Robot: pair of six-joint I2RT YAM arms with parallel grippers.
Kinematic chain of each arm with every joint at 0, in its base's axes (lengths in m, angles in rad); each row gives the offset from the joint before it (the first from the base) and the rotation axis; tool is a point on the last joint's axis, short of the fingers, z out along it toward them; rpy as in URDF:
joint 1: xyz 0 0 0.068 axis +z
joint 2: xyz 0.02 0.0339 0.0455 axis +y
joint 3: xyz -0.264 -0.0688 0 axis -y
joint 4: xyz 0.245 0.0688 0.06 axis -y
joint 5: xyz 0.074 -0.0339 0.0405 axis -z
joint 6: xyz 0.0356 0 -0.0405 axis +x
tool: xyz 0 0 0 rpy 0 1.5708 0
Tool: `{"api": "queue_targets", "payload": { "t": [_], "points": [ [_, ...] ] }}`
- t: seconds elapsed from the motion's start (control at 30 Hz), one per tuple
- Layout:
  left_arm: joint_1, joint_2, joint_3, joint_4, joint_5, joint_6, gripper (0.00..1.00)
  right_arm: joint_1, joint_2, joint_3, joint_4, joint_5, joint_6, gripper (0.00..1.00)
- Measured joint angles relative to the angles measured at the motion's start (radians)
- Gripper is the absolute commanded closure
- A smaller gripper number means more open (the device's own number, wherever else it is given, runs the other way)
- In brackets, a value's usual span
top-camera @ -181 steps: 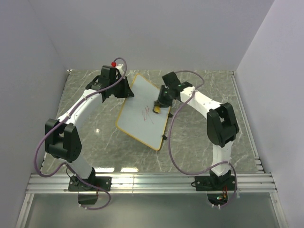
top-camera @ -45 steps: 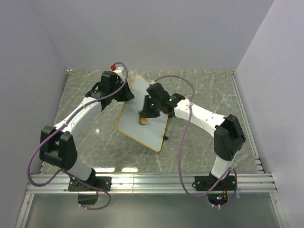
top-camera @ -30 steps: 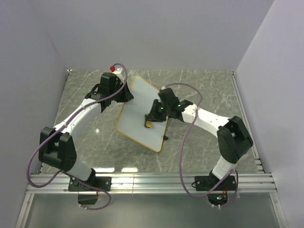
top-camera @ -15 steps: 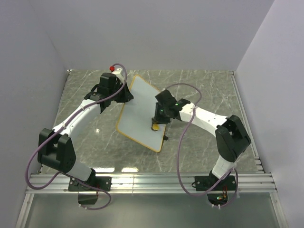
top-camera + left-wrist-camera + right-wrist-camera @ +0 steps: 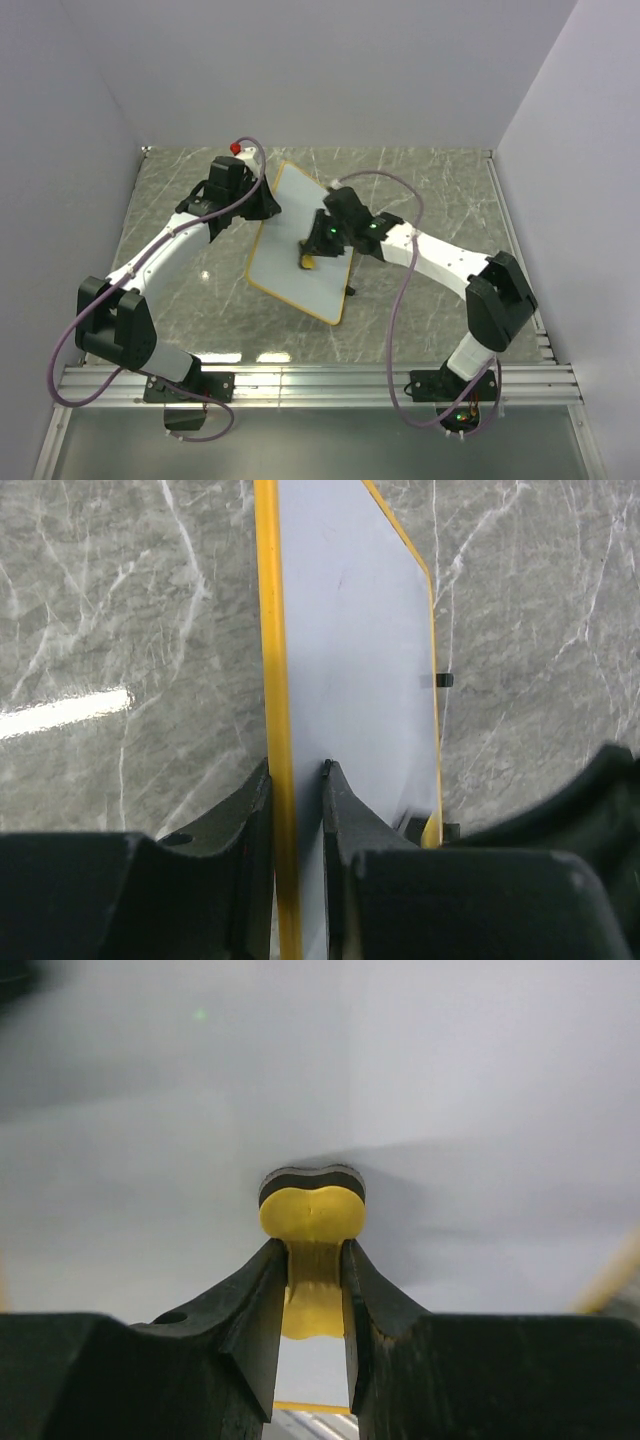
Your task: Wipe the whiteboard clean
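Note:
The whiteboard (image 5: 290, 240), white with a thin yellow-orange frame, is propped at a slant in the middle of the table, and no red mark shows on its surface (image 5: 450, 1080). My left gripper (image 5: 262, 200) is shut on the board's far left edge, with the yellow frame (image 5: 275, 730) between its fingers (image 5: 335, 810). My right gripper (image 5: 312, 255) is shut on a small yellow bone-shaped eraser (image 5: 313, 1220). The eraser's dark pad presses on the board's face near the middle, seen as a yellow spot (image 5: 308, 264) in the top view.
The grey marble table (image 5: 430, 190) runs to white walls at the back and sides. A small black clip (image 5: 444, 680) sticks out at the board's right edge. An aluminium rail (image 5: 320, 380) carrying both arm bases crosses the near edge.
The red scribble seen six seconds ago is gone. Over the last second my right gripper has swept the eraser right toward the board's edge, then back left. The left grip holds.

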Motion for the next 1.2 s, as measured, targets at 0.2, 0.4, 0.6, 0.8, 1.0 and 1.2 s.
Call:
{"api": "queue_targets", "payload": {
  "t": [0.2, 0.4, 0.6, 0.8, 1.0, 1.2],
  "points": [
    [0.000, 0.000, 0.002, -0.004, 0.000, -0.002, 0.75, -0.209, -0.124, -0.205, -0.100, 0.153, 0.051, 1.00],
    [-0.018, 0.007, -0.006, -0.055, -0.010, 0.027, 0.58, -0.321, -0.264, -0.332, -0.182, 0.353, 0.047, 1.00],
    [-0.039, 0.013, -0.006, -0.105, -0.003, 0.029, 0.53, -0.321, -0.217, -0.433, -0.198, 0.426, 0.054, 1.00],
    [-0.048, 0.013, 0.008, -0.167, 0.001, 0.030, 0.49, -0.321, -0.156, -0.475, -0.189, 0.450, 0.090, 0.94],
    [-0.057, 0.012, 0.041, -0.252, -0.005, 0.030, 0.45, -0.321, -0.151, -0.474, -0.200, 0.461, 0.098, 0.21],
    [-0.057, -0.017, 0.111, -0.315, -0.034, 0.030, 0.39, -0.321, -0.181, -0.469, -0.232, 0.461, 0.097, 0.11]
  ]
}}
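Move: The right hand holds the eraser on the sloping whiteboard; the bare table spot for it lies about 25 cm to the right, 2 cm back and 15 cm lower. The lower black clip on the board's right edge stands some 11 cm right, 3 cm back and 13 cm down; the board's middle is about 4 cm ahead, 1 cm left and 3 cm down. From the left hand, pinching the raised left edge, that middle is roughly 8 cm right, 6 cm back and 8 cm down. Comes off the board with the eraser still pinched: the right hand sweeps fast to its right past the board's right edge, about 25 cm, dropping some 14 cm, mostly late, while the wrist swings clockwise and tips to point steeply down; the fingers then open wide over the eraser on the table. The left fingers open off the board's edge, the hand easing back about 5 cm, dipping, then rising. ##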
